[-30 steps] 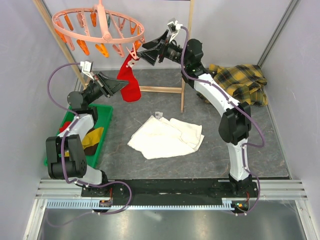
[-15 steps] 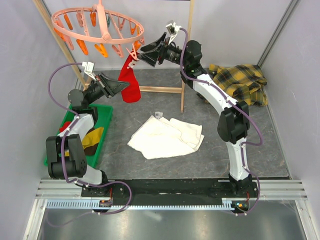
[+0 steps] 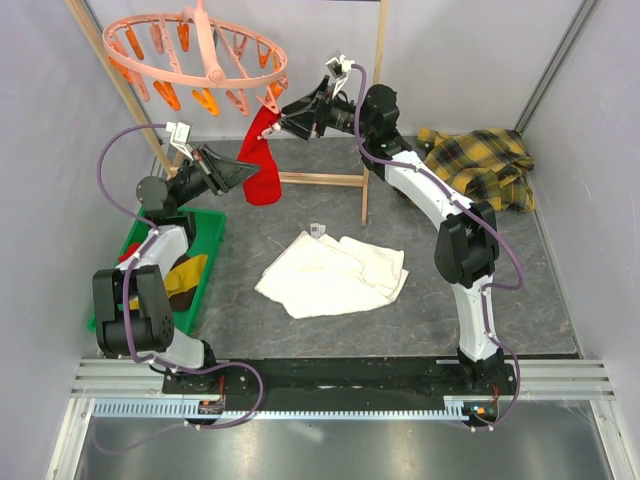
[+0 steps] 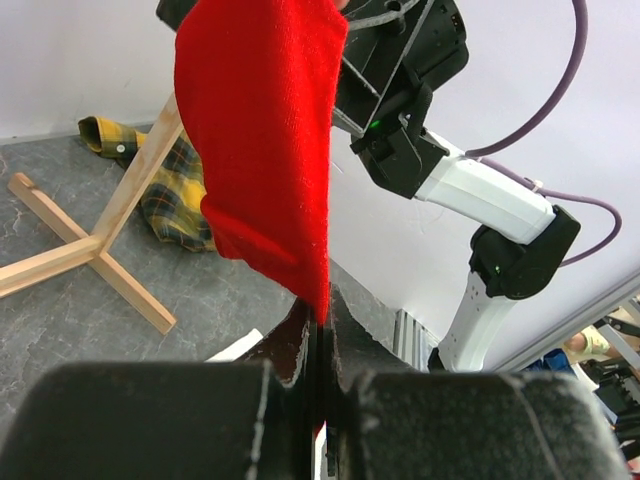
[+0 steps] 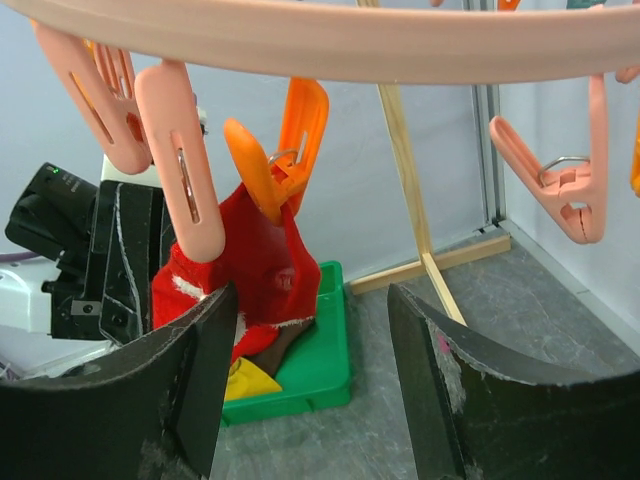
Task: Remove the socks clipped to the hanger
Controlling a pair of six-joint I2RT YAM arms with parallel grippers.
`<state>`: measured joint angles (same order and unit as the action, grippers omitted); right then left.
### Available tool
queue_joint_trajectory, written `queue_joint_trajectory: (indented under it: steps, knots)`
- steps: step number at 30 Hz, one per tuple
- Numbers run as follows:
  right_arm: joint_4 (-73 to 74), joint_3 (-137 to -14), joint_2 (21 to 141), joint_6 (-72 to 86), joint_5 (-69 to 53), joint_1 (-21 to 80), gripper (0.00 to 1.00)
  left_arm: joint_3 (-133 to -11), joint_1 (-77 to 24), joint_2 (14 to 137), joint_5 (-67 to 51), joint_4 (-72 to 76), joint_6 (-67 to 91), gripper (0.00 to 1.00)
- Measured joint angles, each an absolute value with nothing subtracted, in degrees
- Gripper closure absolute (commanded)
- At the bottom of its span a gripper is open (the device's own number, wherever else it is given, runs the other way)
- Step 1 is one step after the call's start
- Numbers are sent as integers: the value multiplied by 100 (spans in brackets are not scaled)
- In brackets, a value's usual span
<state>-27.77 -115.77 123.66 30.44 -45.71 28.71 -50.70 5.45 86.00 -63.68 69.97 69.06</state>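
Observation:
One red sock (image 3: 262, 158) hangs from an orange clip (image 5: 292, 135) on the round pink hanger (image 3: 200, 50), at the ring's right side. My left gripper (image 3: 246, 173) is shut on the sock's side edge, and the cloth runs taut up from the pads. My right gripper (image 3: 284, 116) stands open just right of that clip; in its wrist view the red sock shows between the fingers (image 5: 200, 380), below the clip and the hanger ring (image 5: 330, 40). Mustard (image 3: 186, 271) and dark brown (image 3: 178, 291) socks lie in the bin.
A green bin (image 3: 212, 245) sits at the left by the left arm. A white towel (image 3: 335, 272) lies mid-floor and a yellow-black plaid shirt (image 3: 480, 160) at the back right. Wooden rack posts (image 3: 372, 120) rise behind the sock. Other clips (image 5: 560, 180) dangle from the ring.
My right gripper has moved slightly down toward the sock's clip, and its jaws have narrowed somewhat. The left gripper keeps its hold on the red sock.

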Motion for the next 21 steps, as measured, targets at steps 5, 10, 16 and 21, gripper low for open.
queue_joint_trajectory:
  steps: [5,10,16,21]
  knots:
    - [-2641,-11570,12366,2926,-4584,2871,31,-5076,545,8615,-6431,6991,6831,98]
    - [-2554,-11570,12363,2867,-4578,2869,21,-5133,545,8635,-6484,6947,6779,98]
    - [-2676,-11570,12361,2967,-4508,2829,9,-5221,545,8639,-6508,6923,6764,98]
    - [-3151,-11697,12366,3232,-4598,2783,4,-5251,545,8676,-6539,6991,6770,98]
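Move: The orange clip gripping the red sock's cuff is about 4 cm left of the right hand, roughly 1 cm farther out and 4 cm above it. A pink clip hangs nearer, some 2 cm to that hand's left, 3 cm back and 4 cm up. The sock's middle is about 4 cm left, 6 cm back and 5 cm below. From the left hand, which already pinches the sock, the orange clip is some 11 cm ahead, 4 cm right and 10 cm up. Down first, the right hand sinks just under 1 cm below the clips, then turns back and rises about 3 cm towards their height, faster at the end and easing barely 1 cm to its right. Its fingers spread from about two-thirds to nearly fully open. The left hand stays in place and keeps its pinch on the sock. ##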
